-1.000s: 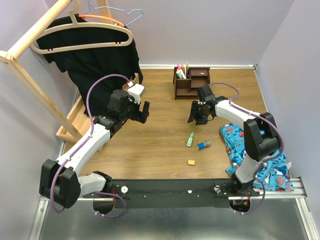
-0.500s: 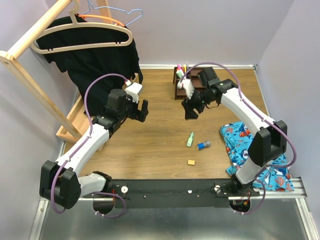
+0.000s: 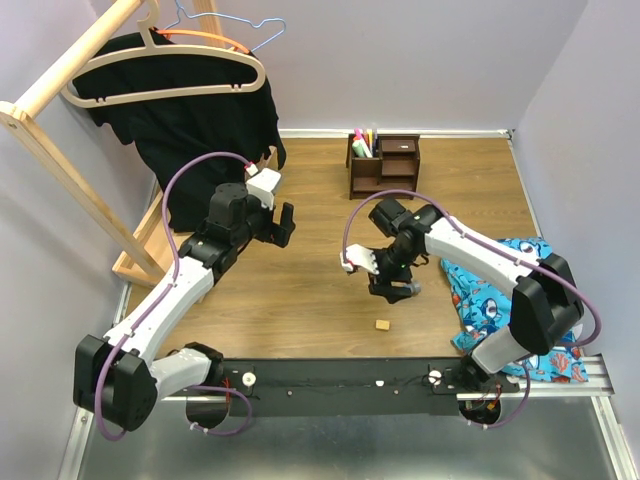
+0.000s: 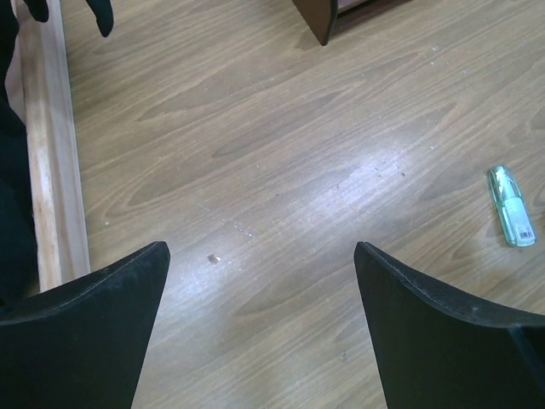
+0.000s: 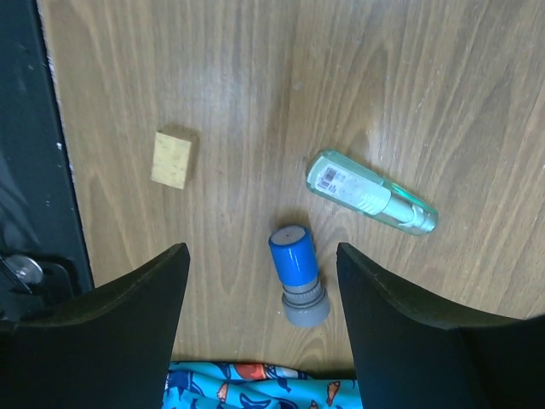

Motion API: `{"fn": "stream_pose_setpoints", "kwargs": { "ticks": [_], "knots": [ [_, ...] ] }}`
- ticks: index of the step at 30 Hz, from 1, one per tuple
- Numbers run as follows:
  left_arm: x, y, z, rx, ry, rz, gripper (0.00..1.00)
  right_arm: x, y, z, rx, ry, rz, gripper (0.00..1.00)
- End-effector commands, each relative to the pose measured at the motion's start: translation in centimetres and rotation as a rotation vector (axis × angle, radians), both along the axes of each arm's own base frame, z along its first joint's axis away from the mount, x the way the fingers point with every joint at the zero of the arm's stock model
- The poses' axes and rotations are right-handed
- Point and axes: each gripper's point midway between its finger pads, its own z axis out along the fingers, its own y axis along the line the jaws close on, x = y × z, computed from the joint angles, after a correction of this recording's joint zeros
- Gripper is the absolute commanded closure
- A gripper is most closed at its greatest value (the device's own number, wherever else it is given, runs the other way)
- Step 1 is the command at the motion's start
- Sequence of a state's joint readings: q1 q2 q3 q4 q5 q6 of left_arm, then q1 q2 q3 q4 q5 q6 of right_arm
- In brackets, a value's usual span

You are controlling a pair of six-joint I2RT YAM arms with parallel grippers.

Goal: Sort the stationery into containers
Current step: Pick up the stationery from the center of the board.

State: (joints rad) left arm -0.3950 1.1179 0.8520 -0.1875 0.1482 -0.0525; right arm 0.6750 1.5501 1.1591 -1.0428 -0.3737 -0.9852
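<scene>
My right gripper hangs open over the floor items, jaws wide. In the right wrist view the blue-capped tube lies between its fingers, just below the open right gripper, untouched. A green highlighter lies to the tube's upper right and the small orange-yellow eraser to its upper left. The eraser also shows from above. The dark brown organizer stands at the back with pens and highlighters upright in it. My left gripper is open and empty over bare wood, and the left wrist view has the open left gripper far from the green highlighter.
A blue fish-print cloth lies right of the right gripper, its edge close under the tube. A wooden clothes rack with a black garment fills the left; its base rail runs beside the left gripper.
My right arm swung from the organizer back toward the near side and came over the blue-capped tube, jaws widening. The left arm barely shifted.
</scene>
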Motion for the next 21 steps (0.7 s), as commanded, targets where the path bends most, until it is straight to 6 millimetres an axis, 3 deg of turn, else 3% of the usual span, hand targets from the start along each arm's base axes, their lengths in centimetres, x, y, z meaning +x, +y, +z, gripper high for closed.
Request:
{"fn": "stream_pose_setpoints", "kwargs": {
  "ticks": [1, 8, 12, 18, 21],
  "knots": [
    [-0.3, -0.6, 0.4, -0.024, -0.011, -0.025, 0.01, 0.3, -1.5, -1.2, -0.057, -0.063, 0.02, 0.23],
    [-0.4, -0.9, 0.3, -0.023, -0.007, -0.039, 0.01, -0.6, -4.1, -3.3, -0.134, -0.091, 0.038, 0.25],
    [-1.5, -2.2, -0.5, 0.001, 0.01, -0.138, 0.01, -0.7, -5.3, -3.9, -0.159, -0.128, 0.059, 0.24],
    [-1.8, -3.0, -0.9, -0.022, 0.034, -0.164, 0.01, 0.2, -5.1, -4.1, -0.127, -0.184, 0.047, 0.24],
    [-1.5, -3.0, -0.9, -0.018, 0.036, -0.156, 0.01, 1.1, -4.0, -3.7, -0.079, -0.211, 0.028, 0.24]
  ]
}}
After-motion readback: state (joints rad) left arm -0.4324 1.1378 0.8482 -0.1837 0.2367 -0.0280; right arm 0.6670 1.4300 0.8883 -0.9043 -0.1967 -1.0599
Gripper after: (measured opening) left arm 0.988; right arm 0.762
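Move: The blue bottle, lying on the board, is about 4 cm to the right of the right gripper, 1 cm ahead and some 6 cm below. At about the same depth, the green bottle lies roughly 4 cm ahead and 1 cm left of this gripper, and the small tan block some 6 cm back and 2 cm left. From the left gripper, the blue bottle lies about 29 cm right, 12 cm back and 17 cm down. Bring the open right gripper about 5 cm to the right and some 4 cm down towards the blue bottle, levelling off low while still easing right, and swing the fingers about 10 degrees nearer to straight down. Keep the fingers apart, without closing on the bottle yet. Let the left gripper drift 2 to 3 cm right and slightly back, still open, turning a little clockwise. ##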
